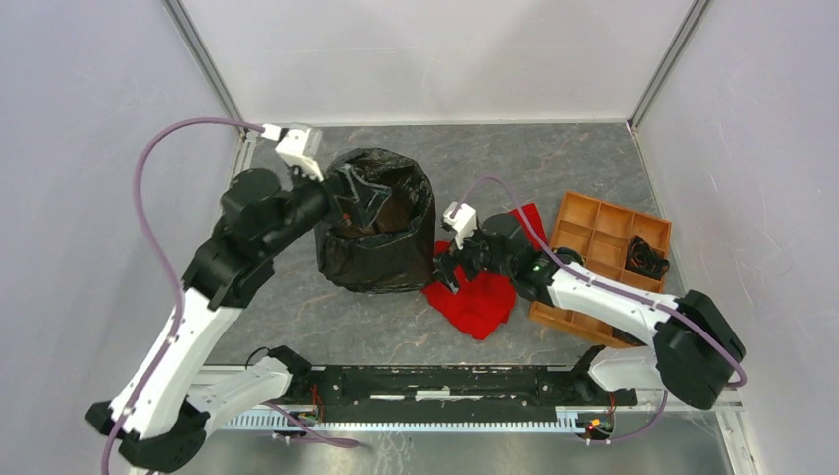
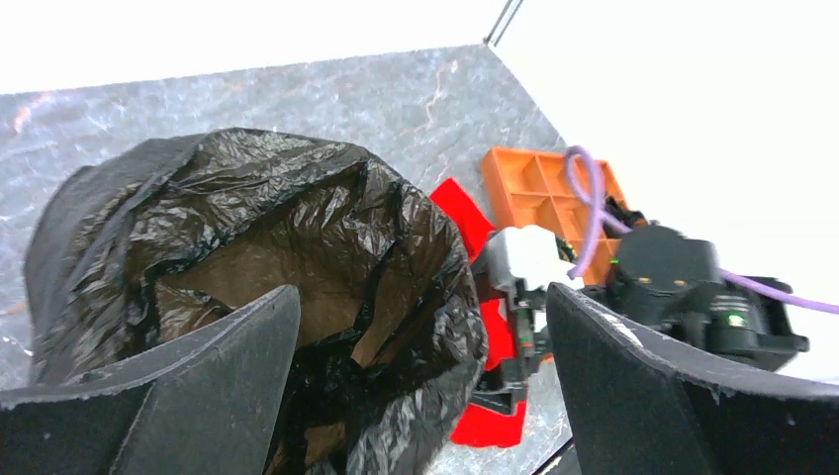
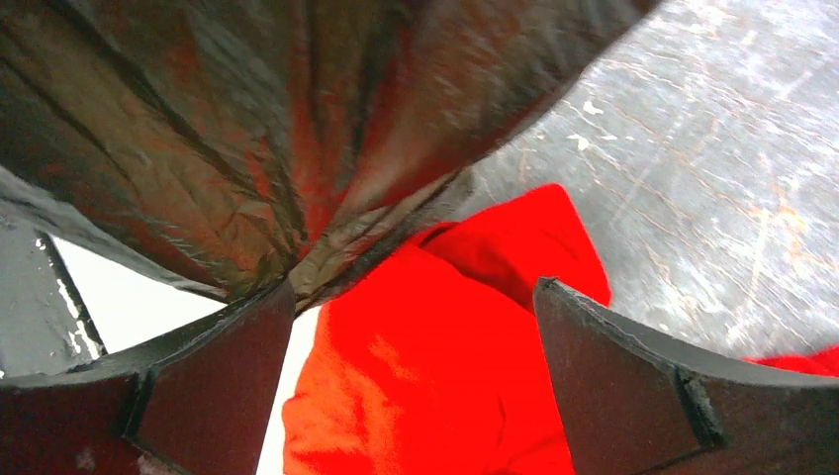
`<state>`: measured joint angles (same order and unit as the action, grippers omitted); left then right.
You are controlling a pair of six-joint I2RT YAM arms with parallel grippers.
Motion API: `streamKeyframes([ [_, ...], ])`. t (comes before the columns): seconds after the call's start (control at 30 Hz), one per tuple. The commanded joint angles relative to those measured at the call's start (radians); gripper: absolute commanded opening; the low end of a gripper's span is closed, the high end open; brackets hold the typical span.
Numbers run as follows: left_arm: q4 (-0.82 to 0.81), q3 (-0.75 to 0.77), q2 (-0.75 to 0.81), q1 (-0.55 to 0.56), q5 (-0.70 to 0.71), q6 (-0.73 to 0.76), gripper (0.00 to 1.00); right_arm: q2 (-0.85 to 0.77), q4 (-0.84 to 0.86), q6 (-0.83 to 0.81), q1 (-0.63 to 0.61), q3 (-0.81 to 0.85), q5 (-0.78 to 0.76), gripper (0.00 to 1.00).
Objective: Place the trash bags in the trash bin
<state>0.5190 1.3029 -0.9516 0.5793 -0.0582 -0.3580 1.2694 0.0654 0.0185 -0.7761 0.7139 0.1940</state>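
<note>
The glossy black trash bag stands as a tall, open-mouthed shape left of the table's centre. It drapes over the trash bin, which it hides completely. Through the left wrist view I look down into the bag's wrinkled mouth. My left gripper hangs over the bag's left rim, open, holding nothing. My right gripper sits low at the bag's right side, over the red cloth. Its jaws stand open with only cloth behind them. The bag's hem hangs just above its left finger.
A red cloth lies crumpled on the grey tabletop right of the bag, under my right arm. An orange compartment tray sits at the right, with a black object in one cell. White walls enclose the table.
</note>
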Motion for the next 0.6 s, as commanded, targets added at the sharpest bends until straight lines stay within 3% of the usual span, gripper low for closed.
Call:
streamKeyframes([
  [0.0, 0.006, 0.036, 0.112, 0.001, 0.017, 0.071, 1.00, 0.075, 0.088, -0.042, -0.034, 0.067, 0.057, 0.98],
  [0.37, -0.012, -0.023, 0.334, 0.001, 0.114, 0.090, 1.00, 0.290, 0.469, 0.073, -0.091, 0.068, -0.101, 0.98],
  [0.57, -0.007, -0.012, 0.403, 0.001, 0.156, 0.093, 1.00, 0.517, 0.605, 0.122, -0.091, 0.255, -0.097, 0.98],
])
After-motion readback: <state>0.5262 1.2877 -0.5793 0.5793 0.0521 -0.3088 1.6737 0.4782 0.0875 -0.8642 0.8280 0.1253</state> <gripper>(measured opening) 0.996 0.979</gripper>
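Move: The bagged trash bin's middle is about 7 cm ahead of the right hand and 13 cm to its left, at roughly its height, so the bag's near right side is right at the fingers. The red cloth lies some 9 cm to that hand's right, 2 cm ahead and 13 cm below, and the wooden tray about 35 cm right, 3 cm ahead and 11 cm below. From the left hand, the bin's middle is roughly 8 cm ahead, 3 cm right and 25 cm down. Leftward, then curving forward as well, the right hand travels about 9 cm and sinks a little, its wide-open fingers keeping against the bag's right side and pushing bag and bin along. Meanwhile the left hand, empty and open, backs off from above the bin, going back, left and up in nearly equal parts, some 14 cm in all, its fingers tipping upward about 20 degrees. ##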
